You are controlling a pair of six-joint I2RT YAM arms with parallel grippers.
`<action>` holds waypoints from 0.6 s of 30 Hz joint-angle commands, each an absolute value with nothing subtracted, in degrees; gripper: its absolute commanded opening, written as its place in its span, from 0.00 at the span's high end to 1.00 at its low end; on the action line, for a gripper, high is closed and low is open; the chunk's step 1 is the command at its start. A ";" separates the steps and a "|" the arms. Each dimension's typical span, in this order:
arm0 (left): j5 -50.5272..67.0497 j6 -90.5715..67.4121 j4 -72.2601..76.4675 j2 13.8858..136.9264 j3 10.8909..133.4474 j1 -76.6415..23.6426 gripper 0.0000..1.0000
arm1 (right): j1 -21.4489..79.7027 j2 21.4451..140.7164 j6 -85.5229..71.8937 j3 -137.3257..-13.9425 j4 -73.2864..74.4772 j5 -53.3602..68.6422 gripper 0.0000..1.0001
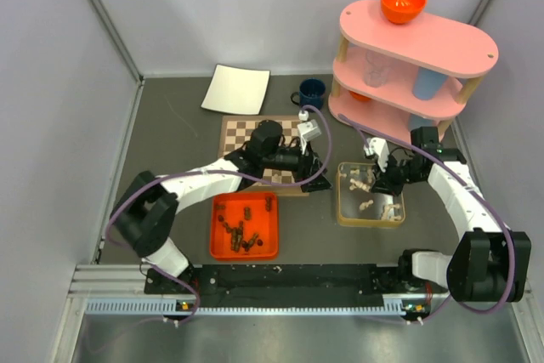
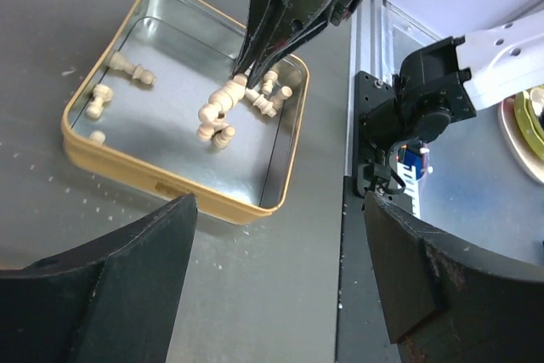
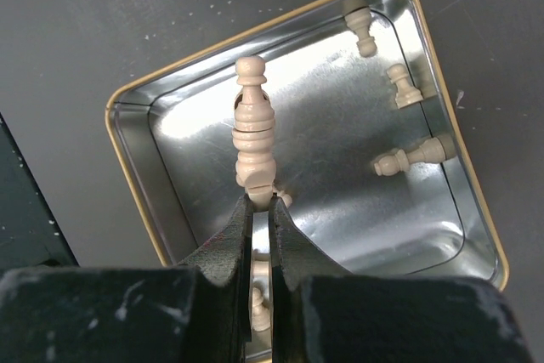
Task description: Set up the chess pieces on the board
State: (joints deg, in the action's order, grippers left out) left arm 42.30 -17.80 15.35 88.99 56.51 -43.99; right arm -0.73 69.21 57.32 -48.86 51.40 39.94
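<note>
The board [image 1: 240, 133] lies at the table's middle, mostly hidden under my left arm. Off the board's right edge my left gripper [image 1: 316, 174] [image 2: 280, 210] hangs open over bare grey table, nothing between its fingers. Pale chess pieces [image 1: 367, 204] lie in a gold-rimmed tin [image 1: 343, 210] [image 2: 161, 184] [image 3: 127, 150] to the right. Above that tin my right gripper [image 1: 380, 180] [image 3: 257, 201] [image 2: 242, 74] is shut on the base of one pale piece [image 3: 254, 129], which sticks straight out past the fingertips. Dark chess pieces [image 1: 240, 231] lie in a red tray [image 1: 218, 227].
A white sheet [image 1: 236, 89] and a blue mug [image 1: 311, 92] sit behind the board. A pink three-tier shelf [image 1: 416, 40] with an orange bowl [image 1: 402, 2] on top stands at the back right. A metal rail [image 1: 255, 291] runs along the near edge.
</note>
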 commanded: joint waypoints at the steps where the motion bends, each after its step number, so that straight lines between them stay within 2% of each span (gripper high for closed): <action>1: 51.58 -17.29 28.37 95.96 61.78 -44.47 0.18 | -0.35 67.24 58.80 -51.50 53.87 44.21 1.00; 8: 54.75 -30.05 46.65 108.53 67.57 -45.09 0.24 | -0.35 66.62 59.50 -51.68 54.84 45.88 1.00; 18: 55.20 -29.80 41.85 116.98 73.74 -47.63 0.47 | -0.35 66.53 59.68 -52.12 55.46 46.32 1.00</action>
State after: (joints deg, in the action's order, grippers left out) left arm 53.69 -30.92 40.88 115.96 70.81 -46.65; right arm -0.54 67.99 58.48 -48.90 54.72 43.86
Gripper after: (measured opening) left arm 0.566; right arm 0.027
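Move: The pale chess piece, its base end pinched in the right fingers, lies about 12 cm to the left hand's right, some 1 cm ahead and roughly 7 cm lower; its middle is 2 cm left of the right hand and 1 cm below. Under it, the metal tray's centre is about 13 cm right of the left hand, level fore and aft, 15 cm down. The chessboard lies some 19 cm left of that hand, 10 cm ahead and 15 cm lower. The right fingers keep their pinch on the base end of the pale piece and ease it about 1.5 cm back and 1 cm left. The left hand sweeps some 9 cm right, sinking about 3 cm, towards the piece's free head end, its fingers levelling and swinging some 10 degrees clockwise as they close from wide to a little over half open. ##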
